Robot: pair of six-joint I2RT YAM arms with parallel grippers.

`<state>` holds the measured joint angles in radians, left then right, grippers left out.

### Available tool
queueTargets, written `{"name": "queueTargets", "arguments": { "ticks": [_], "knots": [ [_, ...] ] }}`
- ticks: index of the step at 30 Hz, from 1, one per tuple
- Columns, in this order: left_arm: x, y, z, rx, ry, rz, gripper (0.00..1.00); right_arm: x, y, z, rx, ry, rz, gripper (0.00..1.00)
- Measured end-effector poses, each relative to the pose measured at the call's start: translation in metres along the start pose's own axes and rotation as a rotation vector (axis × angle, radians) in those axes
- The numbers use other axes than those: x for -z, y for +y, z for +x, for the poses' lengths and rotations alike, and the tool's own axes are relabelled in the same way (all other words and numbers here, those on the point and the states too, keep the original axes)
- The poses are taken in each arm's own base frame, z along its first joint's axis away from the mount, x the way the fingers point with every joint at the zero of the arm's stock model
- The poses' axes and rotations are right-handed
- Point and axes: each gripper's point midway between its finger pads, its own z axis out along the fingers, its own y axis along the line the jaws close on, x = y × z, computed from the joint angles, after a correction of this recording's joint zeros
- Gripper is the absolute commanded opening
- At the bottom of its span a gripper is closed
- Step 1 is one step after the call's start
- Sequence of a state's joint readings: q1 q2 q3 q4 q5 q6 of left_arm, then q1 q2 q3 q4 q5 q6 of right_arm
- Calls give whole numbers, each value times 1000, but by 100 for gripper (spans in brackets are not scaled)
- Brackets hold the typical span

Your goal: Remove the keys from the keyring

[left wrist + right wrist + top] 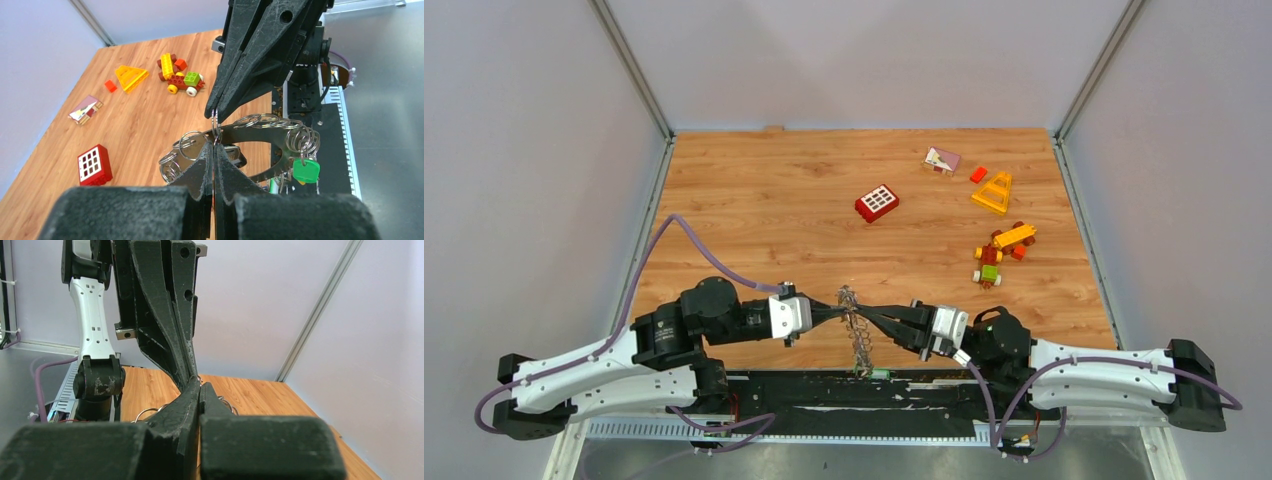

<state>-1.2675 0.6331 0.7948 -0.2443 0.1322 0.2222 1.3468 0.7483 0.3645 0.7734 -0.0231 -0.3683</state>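
Observation:
The keyring (260,131), a dark flat metal band fringed with small silver split rings and keys (861,345), hangs on edge between the two arms near the table's front. My left gripper (215,146) is shut on a small split ring on the band. My right gripper (215,114) comes in from the opposite side, tip to tip with the left, and is shut on a small split ring (216,126) threaded on the band. A green-headed key (305,170) dangles from rings at the right. In the right wrist view the right gripper (199,385) meets the left fingers (170,315); the band is mostly hidden.
Toy bricks lie farther back: a red windowed brick (877,203), a yellow triangle (992,192), a small red piece (978,174), a little house piece (941,161) and a brick car (999,252). A black strip (824,392) runs along the near edge beneath the keyring.

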Motion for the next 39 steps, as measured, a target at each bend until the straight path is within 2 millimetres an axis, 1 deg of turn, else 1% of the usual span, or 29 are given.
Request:
{"name": "queueTargets", "arguments": {
  "ticks": [5, 10, 14, 17, 22, 24, 26, 28, 29, 33, 37, 39],
  "knots": [
    [4, 4, -2, -7, 5, -18, 0, 4, -1, 0, -1, 7, 4, 0],
    [8, 8, -10, -12, 0, -35, 0, 7, -3, -2, -1, 8, 14, 0],
    [17, 12, -5, -21, 44, -58, 0, 12, -13, -6, 1, 6, 62, 0],
    [23, 17, -8, -33, 59, -79, 0, 15, -18, -9, 0, -1, 85, 0],
    [29, 23, -12, -53, 74, -97, 0, 19, -20, -6, 1, 17, 99, 0],
    [29, 22, -11, -53, 77, -95, 13, 19, -19, -4, 1, 25, 96, 0],
    [28, 22, -11, -51, 78, -94, 32, 20, -17, -2, 1, 35, 87, 0],
    [26, 20, -11, -45, 74, -84, 43, 21, -15, 1, 1, 48, 74, 0],
    [25, 18, -12, -42, 66, -74, 46, 22, -13, 3, 4, 54, 62, 0],
    [17, 6, -15, -24, 22, -12, 53, 26, -3, 4, 17, 67, 0, 0],
    [8, -8, -9, 9, -11, 50, 54, 28, 6, -1, 34, 63, -63, 0],
    [5, -12, -6, 20, -13, 65, 54, 28, 10, -5, 43, 56, -93, 0]
  ]
}}
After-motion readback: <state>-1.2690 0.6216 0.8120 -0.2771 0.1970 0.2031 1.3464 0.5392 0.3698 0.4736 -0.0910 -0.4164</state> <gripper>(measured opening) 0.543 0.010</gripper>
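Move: Both shut hands pinch the same small wire ring at the keyring's edge: it sits about 1 cm to the right of the left hand's point, at its height, and roughly 1 cm to the left of the right hand's point. The big keyring plate hangs from there, its middle some 3 cm back, 2 cm to the right and 3 cm below the left hand; from the right hand it is 3 cm back, 1 cm left and 3 cm below. Apart first: the left hand draws about 3 cm left, rising 2 cm and easing forward, while the right goes some 2.5 cm right and a little forward, both still shut. Then the left opens to about half, lets go of the small ring, and comes back right, backward and down, turning about 10 degrees clockwise. The right keeps its pinch and carries the keyring nearly 3 cm back and slightly down. ##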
